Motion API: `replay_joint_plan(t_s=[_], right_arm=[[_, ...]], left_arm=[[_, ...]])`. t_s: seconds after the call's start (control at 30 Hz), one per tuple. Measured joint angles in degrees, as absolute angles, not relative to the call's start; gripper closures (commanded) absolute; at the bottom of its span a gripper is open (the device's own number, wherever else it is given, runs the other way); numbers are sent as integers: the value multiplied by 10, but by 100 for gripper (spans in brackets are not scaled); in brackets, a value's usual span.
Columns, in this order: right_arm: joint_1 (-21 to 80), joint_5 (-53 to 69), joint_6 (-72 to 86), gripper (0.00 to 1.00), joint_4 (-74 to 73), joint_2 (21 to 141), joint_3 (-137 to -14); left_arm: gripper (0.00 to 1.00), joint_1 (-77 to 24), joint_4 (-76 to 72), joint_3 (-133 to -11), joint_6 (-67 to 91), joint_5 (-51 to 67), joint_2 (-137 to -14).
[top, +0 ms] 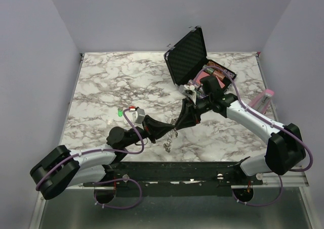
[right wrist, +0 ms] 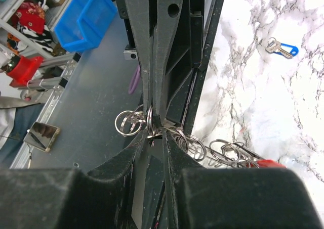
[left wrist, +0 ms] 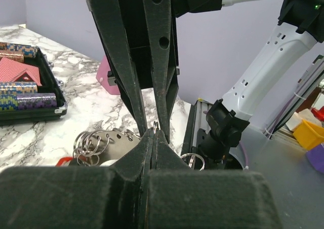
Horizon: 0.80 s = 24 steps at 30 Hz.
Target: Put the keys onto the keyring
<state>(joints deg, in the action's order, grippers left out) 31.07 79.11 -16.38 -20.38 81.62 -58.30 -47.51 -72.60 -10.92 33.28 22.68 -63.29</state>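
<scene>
The keyring (top: 169, 138) is a string of silver split rings hanging between my two grippers above the table's front. My left gripper (left wrist: 155, 130) is shut, pinching one ring at its tips. More rings (left wrist: 93, 140) trail to its left and one ring (left wrist: 192, 161) sits to its right. My right gripper (right wrist: 157, 134) meets it tip to tip and is closing on a ring of the same bunch, with loose rings (right wrist: 127, 123) beside it. A red key head (right wrist: 268, 163) shows at the end of the rings. A blue-headed key (right wrist: 282, 48) lies on the marble.
An open black hard case (top: 188, 54) holding poker chips stands at the back right, and its tray (left wrist: 30, 112) shows in the left wrist view. A pink object (top: 263, 100) lies at the right edge. The table's black front rail (top: 177, 171) runs just below the grippers.
</scene>
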Motion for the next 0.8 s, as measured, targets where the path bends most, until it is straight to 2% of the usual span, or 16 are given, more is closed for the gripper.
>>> replay_joint_plan(t_s=[0.03,0.2,0.4,0.6,0.8], right_arm=[[311,790,-161,78,-202,816,-583],[313,788,-150,98,-193,816,-582],[313,786,-152,100,-193,816,-582],[314,784,-224,100,-252,816,-594],[314,777,-281,100,-309,817,-602]], left_arm=[[100,-476,-726,-109,333,226,-633],[100,-478,-725,-109,333,223,-633],[98,-478,-723,-109,333,218,-633],[50,-481,-692,-111,328,214,-610],[22,-480,-588,-118,298,213,-505]])
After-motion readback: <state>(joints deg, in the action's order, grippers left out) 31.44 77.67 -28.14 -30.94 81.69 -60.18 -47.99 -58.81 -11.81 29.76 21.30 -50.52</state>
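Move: The small ring that my shut left fingers still hold stands right at both hand points, about 1 cm to the left of my part-open right one. From my right hand, the toothed metal keyring hangs some 6 cm below and about 1 cm forward. The blue-tagged key lies on the table roughly 23 cm left, 6 cm forward and 18 cm below, the green-tagged key about 24 cm left and 16 cm forward. I hand the small ring over: my right fingers close fully and pinch it while my left hand holds still. Then I open my left fingers wide, let go, and draw that hand up and to its left, a little back too, about 2.5 cm clear, while my right hand keeps its pinch and sinks back under 1 cm. ##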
